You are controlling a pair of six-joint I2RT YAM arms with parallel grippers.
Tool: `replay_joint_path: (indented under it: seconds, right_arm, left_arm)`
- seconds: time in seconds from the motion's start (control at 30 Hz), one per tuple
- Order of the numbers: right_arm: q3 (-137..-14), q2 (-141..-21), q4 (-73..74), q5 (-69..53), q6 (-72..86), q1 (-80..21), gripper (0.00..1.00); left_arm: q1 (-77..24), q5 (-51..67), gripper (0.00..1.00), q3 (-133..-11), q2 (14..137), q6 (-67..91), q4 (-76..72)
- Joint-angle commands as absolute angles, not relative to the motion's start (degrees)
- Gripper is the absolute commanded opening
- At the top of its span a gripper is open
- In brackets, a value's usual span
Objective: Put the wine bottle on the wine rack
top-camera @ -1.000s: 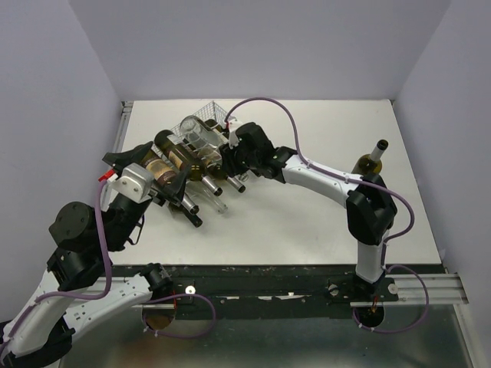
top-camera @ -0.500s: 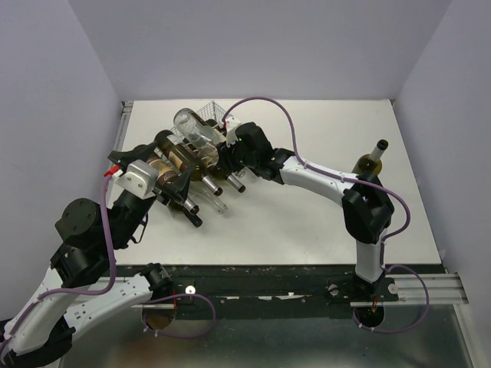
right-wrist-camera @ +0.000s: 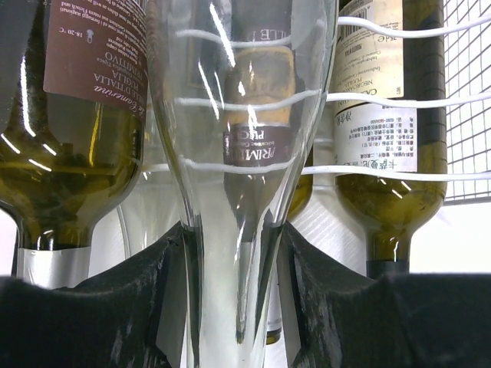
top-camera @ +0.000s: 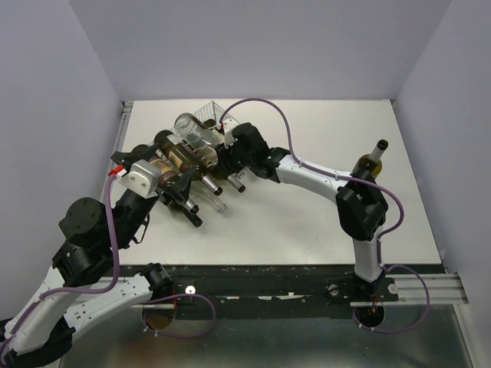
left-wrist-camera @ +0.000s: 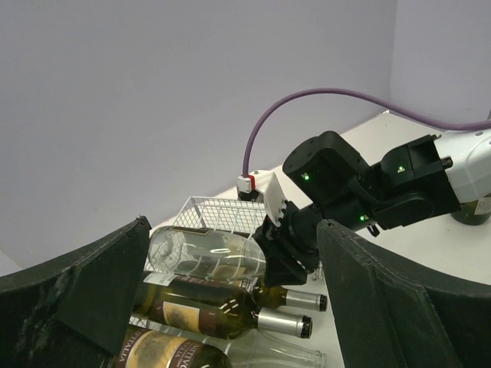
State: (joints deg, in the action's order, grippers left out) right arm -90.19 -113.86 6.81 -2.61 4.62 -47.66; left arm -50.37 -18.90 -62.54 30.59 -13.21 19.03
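Note:
A clear glass wine bottle (top-camera: pixel 192 129) (left-wrist-camera: pixel 203 254) (right-wrist-camera: pixel 238 115) lies lengthwise over the dark bottles on the white wire wine rack (top-camera: pixel 209 113) (left-wrist-camera: pixel 222 213) (right-wrist-camera: pixel 468 100). My right gripper (top-camera: pixel 222 146) (right-wrist-camera: pixel 232 245) is shut on its neck. Whether the clear bottle touches the bottles under it I cannot tell. My left gripper (top-camera: pixel 153 165) (left-wrist-camera: pixel 234 230) stands wide open at the rack's near left side, its fingers apart from every bottle and nothing between them.
Several dark green bottles (top-camera: pixel 184 165) (left-wrist-camera: pixel 199 307) lie side by side on the rack, necks pointing toward the arms. One more green bottle (top-camera: pixel 370 162) stands upright at the right, beside my right arm's elbow. Walls enclose the white table (top-camera: pixel 307 222).
My left arm has edged forward and right toward the rack. The right gripper has shifted the clear bottle only slightly over the rack, still holding its neck.

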Motion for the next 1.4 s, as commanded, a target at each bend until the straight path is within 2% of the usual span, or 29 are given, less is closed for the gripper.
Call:
replay_joint_path:
  seconds: [0.0,0.1,0.23,0.37,0.57,0.67,0.83,1.1,1.37]
  right_arm:
    - [-95.4,-114.3,-0.5,-2.6,5.1,-48.1,0.41]
    - [-95.1,-113.5,-0.4,-2.1,4.8,-48.1,0.57]
    - [-95.3,-113.1,1.7,-1.8,4.0,-48.1,0.63]
    - [-95.5,-112.1,3.2,-2.0,4.1,-48.1,0.65]
    - [-96.7,-107.9,6.1,-0.3,5.5,-48.0,0.78]
    - [-98.6,-105.3,10.3,6.4,5.5,-48.0,0.87]
    - [-100.7,-101.1,18.2,17.3,4.2,-48.0,0.97]
    - [-104.6,-94.5,33.5,42.1,3.4,-46.8,1.00]
    - [-103.9,-86.6,45.3,61.0,4.8,-40.4,1.00]
  left_arm:
    - [-50.5,-20.6,0.99,-61.9,30.0,-12.3,19.5]
    - [-50.4,-20.7,0.99,-61.9,29.6,-12.3,19.4]
    - [-50.4,-20.8,0.99,-61.9,29.5,-12.6,19.6]
    - [-50.4,-21.0,0.99,-61.9,29.3,-12.7,19.6]
    - [-50.4,-21.2,0.99,-62.5,29.3,-12.7,21.3]
    - [-50.5,-22.9,0.99,-63.3,30.1,-12.3,24.1]
    - [-50.5,-23.3,0.99,-61.8,29.8,-11.3,24.7]
    - [-50.4,-22.1,0.99,-57.2,26.9,-10.5,22.5]
    - [-50.4,-21.8,0.99,-54.1,25.1,-7.6,20.9]
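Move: The right hand, fingers round its neck, holds the clear bottle on the rack's upper layer; the bottle's middle lies about 4 cm ahead and 5 cm left, at hand height. An upper dark bottle is level ahead, some 11 cm left; a lower dark bottle about 7 cm ahead, 2 cm right and 8 cm down. The last standing bottle is roughly 38 cm right, 4 cm back. From the left hand the clear bottle is some 23 cm ahead, 6 cm right, 29 cm below. The right fingers let go of the clear bottle's neck, opening wide as the hand lifts off, first mostly straight up, then up and right together, gathering speed towards the side with the last standing bottle: some 23 cm each way. The wrist swings clockwise and the fingers tilt up out of their downward slant. Late on, the open, empty left hand sinks about 5 cm, tipping slightly down. ##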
